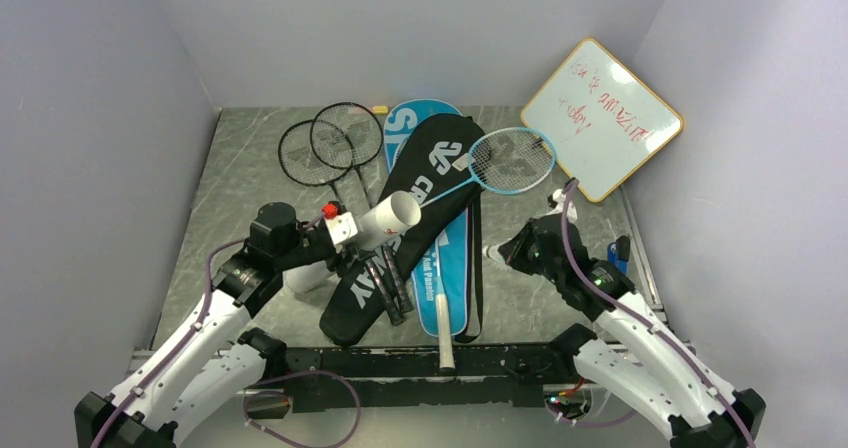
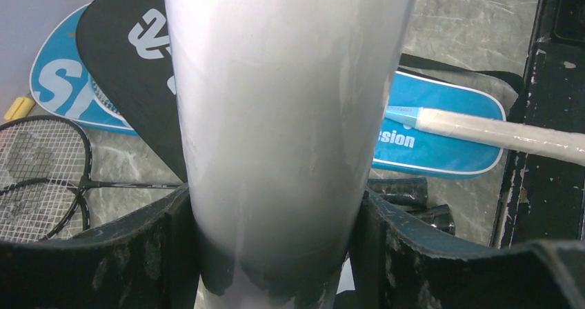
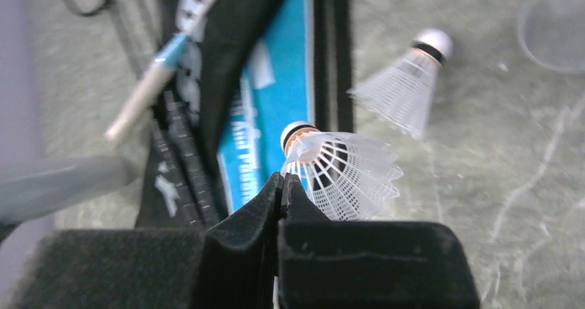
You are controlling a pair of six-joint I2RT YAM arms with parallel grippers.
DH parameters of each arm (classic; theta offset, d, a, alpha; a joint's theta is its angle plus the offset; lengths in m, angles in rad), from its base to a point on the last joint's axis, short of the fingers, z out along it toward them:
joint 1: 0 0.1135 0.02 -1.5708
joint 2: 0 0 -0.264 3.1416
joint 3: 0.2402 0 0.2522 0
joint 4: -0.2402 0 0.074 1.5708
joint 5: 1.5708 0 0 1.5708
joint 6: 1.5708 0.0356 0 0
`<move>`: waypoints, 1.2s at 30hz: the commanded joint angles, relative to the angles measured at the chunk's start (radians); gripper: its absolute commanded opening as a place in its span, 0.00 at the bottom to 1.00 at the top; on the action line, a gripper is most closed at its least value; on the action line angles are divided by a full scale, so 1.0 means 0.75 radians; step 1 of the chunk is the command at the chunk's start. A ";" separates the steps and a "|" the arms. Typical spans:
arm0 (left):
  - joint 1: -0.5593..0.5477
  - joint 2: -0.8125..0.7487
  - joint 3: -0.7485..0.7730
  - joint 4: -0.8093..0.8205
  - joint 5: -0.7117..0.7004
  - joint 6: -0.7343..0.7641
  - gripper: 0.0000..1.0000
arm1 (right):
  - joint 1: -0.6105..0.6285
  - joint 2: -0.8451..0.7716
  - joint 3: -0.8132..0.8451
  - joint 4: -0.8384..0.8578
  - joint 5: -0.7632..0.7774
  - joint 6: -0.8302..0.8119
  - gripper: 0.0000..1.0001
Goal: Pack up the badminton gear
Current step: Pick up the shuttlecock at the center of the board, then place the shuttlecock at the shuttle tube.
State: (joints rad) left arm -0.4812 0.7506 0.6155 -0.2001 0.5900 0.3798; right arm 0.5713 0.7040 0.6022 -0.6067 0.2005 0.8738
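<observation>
My left gripper [image 1: 338,233] [image 2: 276,254] holds the lower end of the white cardboard tube [image 1: 385,218] [image 2: 283,102], which tilts up with its open mouth toward the covers. At the table's right side, my right gripper [image 1: 500,252] [image 3: 283,179] is shut, pinching the skirt edge of a white shuttlecock [image 3: 341,171]. Another shuttlecock [image 3: 407,88] lies on the table beyond it. The black cover [image 1: 420,218] lies on the blue cover [image 1: 418,126]. The light-blue racket [image 1: 512,160] rests across them. Two black rackets [image 1: 330,148] lie at the far left.
A wood-framed whiteboard [image 1: 603,118] with red writing leans at the back right corner. A small yellow marker [image 1: 380,109] lies by the back wall. The black rackets' grips [image 1: 388,286] rest on the black cover near my left arm. The black front rail [image 1: 420,363] runs along the near edge.
</observation>
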 commanded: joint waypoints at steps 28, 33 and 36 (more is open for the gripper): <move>0.008 0.072 0.053 -0.022 0.099 0.005 0.14 | -0.001 0.177 0.553 0.733 -1.126 -0.352 0.00; 0.007 0.084 0.053 -0.024 0.120 0.003 0.14 | 0.001 0.219 0.556 0.760 -1.165 -0.331 0.00; 0.007 0.086 0.053 -0.022 0.127 0.002 0.14 | 0.003 0.242 0.557 0.756 -1.156 -0.333 0.00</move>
State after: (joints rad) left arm -0.4812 0.8097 0.6239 -0.1993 0.6434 0.3912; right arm 0.5709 0.8692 0.9821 -0.0971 -0.6376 0.6216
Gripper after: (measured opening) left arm 0.680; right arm 0.009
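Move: The tube's open mouth, where the right hand is taking its shuttlecock, lies about 22 cm to that hand's left, some 20 cm higher and 2 cm back. The other shuttlecock is on the table about 5 cm ahead of the right hand, 1 cm to its right and 8 cm below. The blue racket's head is roughly 25 cm ahead and 3 cm right. From the left hand, which grips the tube, the mouth is some 12 cm right, 8 cm ahead and 12 cm up. Steeply up first, then swinging left and a little back, the right hand lifts the already pinched shuttlecock about 24 cm and carries it some 13 cm left to the tube's mouth. On the way the wrist tips up from pointing steeply down-forward to level and turns counter-clockwise, around 50 degrees, so the cork faces the opening; the fingers stay shut, while the left hand keeps the tube nearly still. ##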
